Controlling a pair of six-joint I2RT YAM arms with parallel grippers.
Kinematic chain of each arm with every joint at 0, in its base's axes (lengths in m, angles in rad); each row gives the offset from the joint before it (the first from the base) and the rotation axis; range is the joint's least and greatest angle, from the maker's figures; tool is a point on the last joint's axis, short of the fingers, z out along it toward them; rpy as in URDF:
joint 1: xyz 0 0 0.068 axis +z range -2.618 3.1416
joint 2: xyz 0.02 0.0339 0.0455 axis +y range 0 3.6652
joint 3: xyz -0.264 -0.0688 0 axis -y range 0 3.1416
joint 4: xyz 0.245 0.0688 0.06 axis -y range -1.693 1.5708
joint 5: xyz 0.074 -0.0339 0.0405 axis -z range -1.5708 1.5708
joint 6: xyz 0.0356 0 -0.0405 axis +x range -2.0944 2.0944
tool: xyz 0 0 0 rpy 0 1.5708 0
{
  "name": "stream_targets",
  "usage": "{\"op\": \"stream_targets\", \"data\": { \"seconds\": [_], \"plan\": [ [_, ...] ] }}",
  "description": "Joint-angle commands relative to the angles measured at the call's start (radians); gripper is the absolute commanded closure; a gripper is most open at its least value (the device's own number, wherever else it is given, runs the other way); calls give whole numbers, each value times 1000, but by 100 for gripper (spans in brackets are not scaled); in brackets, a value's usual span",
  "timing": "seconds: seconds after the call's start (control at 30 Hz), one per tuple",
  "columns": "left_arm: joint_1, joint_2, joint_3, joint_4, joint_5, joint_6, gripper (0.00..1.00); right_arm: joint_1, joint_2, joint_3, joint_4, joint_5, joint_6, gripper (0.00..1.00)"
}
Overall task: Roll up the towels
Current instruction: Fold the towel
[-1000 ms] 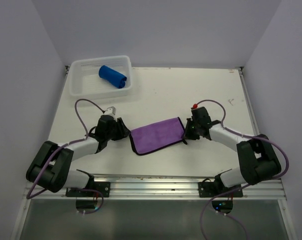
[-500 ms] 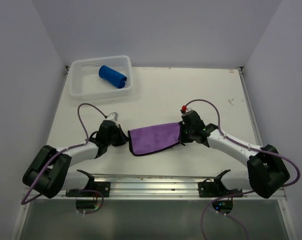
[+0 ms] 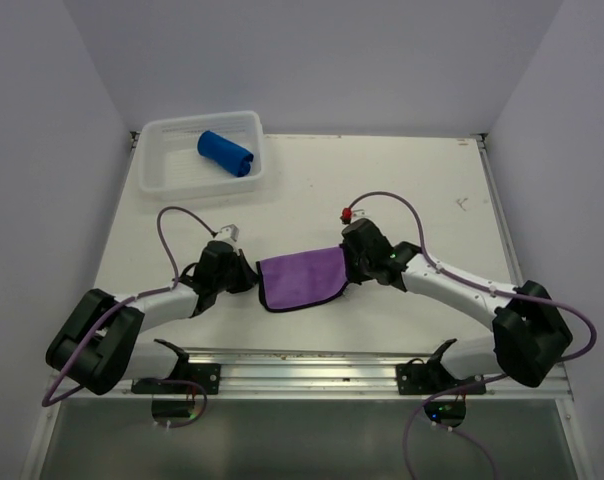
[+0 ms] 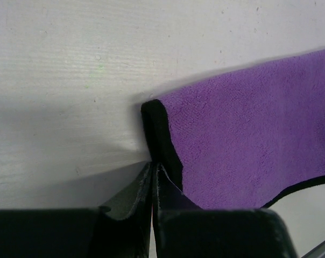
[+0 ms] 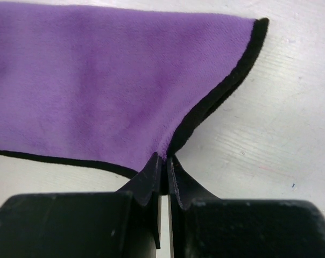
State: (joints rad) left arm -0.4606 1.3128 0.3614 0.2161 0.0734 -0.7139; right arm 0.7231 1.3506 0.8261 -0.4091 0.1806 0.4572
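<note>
The purple towel with its dark edge lies on the table between my two arms, its right edge raised and drawn to the left. My left gripper is shut on its left edge; in the left wrist view the jaws pinch the black hem of the purple towel. At the opposite side my right gripper is shut on the right edge, lifted over the cloth; its wrist view shows the purple towel pulled into the closed tips. The royal blue towel sits rolled up in the basket.
A white plastic basket stands at the back left of the white table. A metal rail runs along the near edge. Purple cables loop from both wrists.
My left gripper has closed on the towel's left edge. My right gripper has carried the right edge leftward, so the towel now looks shorter.
</note>
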Motion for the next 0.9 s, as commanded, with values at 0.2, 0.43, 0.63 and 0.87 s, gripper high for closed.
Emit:
{"op": "stream_targets", "data": {
  "seconds": [0.2, 0.43, 0.63, 0.87],
  "plan": [
    [-6, 12, -2, -32, -12, 19, 92, 139, 117, 169, -39, 85, -9, 100],
    [-6, 16, -4, -20, -4, 16, 90, 229, 226, 274, -43, 91, 0, 100],
    [-6, 28, -2, -8, 5, 13, 90, 294, 304, 353, -51, 86, 6, 100],
    [-6, 28, -9, -1, 8, 8, 89, 331, 363, 401, -23, 34, 28, 100]
  ]
}}
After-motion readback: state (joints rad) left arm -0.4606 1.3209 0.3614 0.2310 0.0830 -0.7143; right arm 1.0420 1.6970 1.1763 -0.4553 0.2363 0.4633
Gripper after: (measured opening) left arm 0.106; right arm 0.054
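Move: The right hand holds the purple towel's right hem near its near corner, about 6 cm above the table. The left hem, where it is heading, lies some 19 cm to its left, level fore and aft and 5 cm lower, with the left gripper's tips about 20 cm to its left. The towel's far right corner is about 9 cm straight ahead of it, lower down. For the left hand, that left hem is right at its shut tips. Leftward, steadily and almost level, the right hand carries the pinched right hem about 13 cm back over the towel towards the left hem, easing some 3 cm back towards the base in the later part while the wrist turns about 15 degrees counter-clockwise. Its fingers keep their pinch. The left hand stays put, tips still on the left hem. ##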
